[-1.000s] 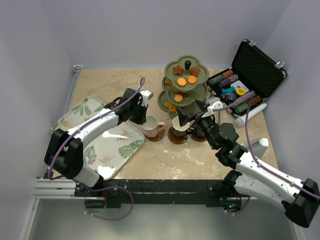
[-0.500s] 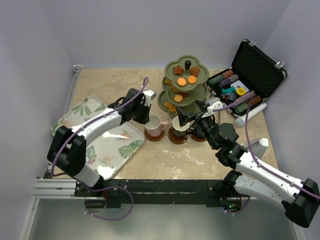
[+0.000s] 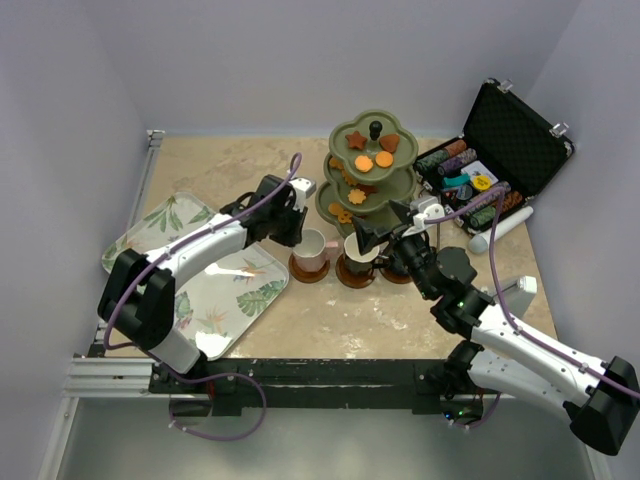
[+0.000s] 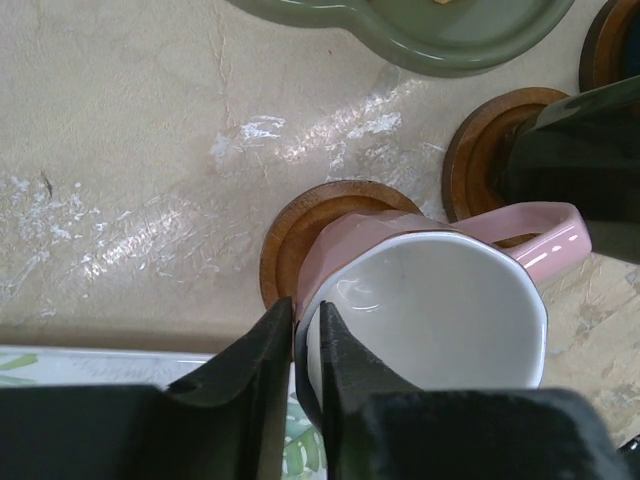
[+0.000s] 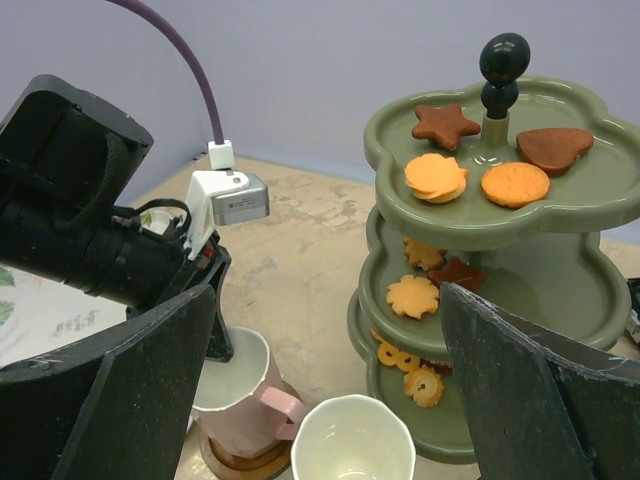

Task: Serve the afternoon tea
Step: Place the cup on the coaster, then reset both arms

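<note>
A pinkish-white cup [image 4: 430,310] stands on a round brown saucer [image 4: 300,225], left of the cream cup [image 3: 358,250]. My left gripper [image 4: 307,320] is closed narrowly on the pink cup's near rim, one finger inside and one outside. In the top view that gripper [image 3: 296,238] sits at the cup's left side. The cream cup [image 5: 352,440] stands on its own saucer [image 4: 480,140]. My right gripper [image 5: 325,300] hovers wide open above and behind both cups, holding nothing. The olive-green three-tier stand [image 5: 480,225] carries orange and brown biscuits [image 5: 436,178]. A third saucer [image 3: 398,275] peeks from under the right gripper [image 3: 385,224].
The leaf-patterned white tray [image 3: 190,290] lies at the left with a white spoon [image 3: 228,269] on it. An open black case of poker chips [image 3: 500,150] stands at the back right, with a white cylinder [image 3: 505,228] lying before it.
My left gripper has shifted slightly right with the pink cup, which now sits more squarely on its saucer. The right arm has not moved.
</note>
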`<state>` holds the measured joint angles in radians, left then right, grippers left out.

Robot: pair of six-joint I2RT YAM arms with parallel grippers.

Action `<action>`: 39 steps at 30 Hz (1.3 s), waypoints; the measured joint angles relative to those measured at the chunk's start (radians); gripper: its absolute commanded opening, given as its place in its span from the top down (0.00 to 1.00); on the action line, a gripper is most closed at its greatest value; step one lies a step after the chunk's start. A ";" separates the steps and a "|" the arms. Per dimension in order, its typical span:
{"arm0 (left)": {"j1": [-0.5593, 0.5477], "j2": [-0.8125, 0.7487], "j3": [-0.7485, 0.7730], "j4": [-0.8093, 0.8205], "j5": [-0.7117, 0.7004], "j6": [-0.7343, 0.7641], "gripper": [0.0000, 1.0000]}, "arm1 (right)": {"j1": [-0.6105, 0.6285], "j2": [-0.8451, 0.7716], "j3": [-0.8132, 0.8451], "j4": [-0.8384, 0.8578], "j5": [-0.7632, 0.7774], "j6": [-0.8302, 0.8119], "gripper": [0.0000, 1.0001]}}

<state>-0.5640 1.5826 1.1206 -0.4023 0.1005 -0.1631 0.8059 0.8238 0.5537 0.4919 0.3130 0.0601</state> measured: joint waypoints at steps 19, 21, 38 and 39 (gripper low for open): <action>-0.009 -0.019 0.023 -0.008 -0.050 0.003 0.18 | -0.003 -0.007 -0.005 -0.005 -0.003 0.013 0.01; -0.009 -0.046 0.023 -0.005 -0.063 0.003 0.11 | -0.017 -0.008 -0.004 -0.010 0.011 0.024 0.01; 0.257 -0.525 -0.191 0.216 -0.229 -0.066 0.00 | -0.458 -0.023 0.084 -0.182 0.033 0.198 0.01; 0.259 -0.550 -0.203 0.232 -0.245 -0.066 0.00 | -0.469 -0.033 0.091 -0.193 0.039 0.203 0.01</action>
<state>-0.3054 1.0321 0.9180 -0.1707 -0.1448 -0.2287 0.3370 0.7910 0.6445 0.2993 0.3515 0.2634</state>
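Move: The pink cup already stands on its coaster, the left fingers straddling its rim; its middle lies about 4 cm right of the left hand, 1 cm back and 4 cm down. The cream cup is some 16 cm to the hand's right and 1 cm back. The cake stand is roughly 12 cm ahead and 17 cm right, the tray's middle 24 cm left and 5 cm back. From the right hand, the pink cup lies about 14 cm left, 4 cm ahead and 24 cm below. Nearly in place at first, the left hand spreads its barely parted fingers wide to let go of the pink cup's rim, then lifts clear about 15 cm and swings as far left over the tray, fingers tipping up and wrist turning counter-clockwise. The right hand, empty and open, later sweeps some 15 cm right and a little forward towards the chip case, turning clockwise. ##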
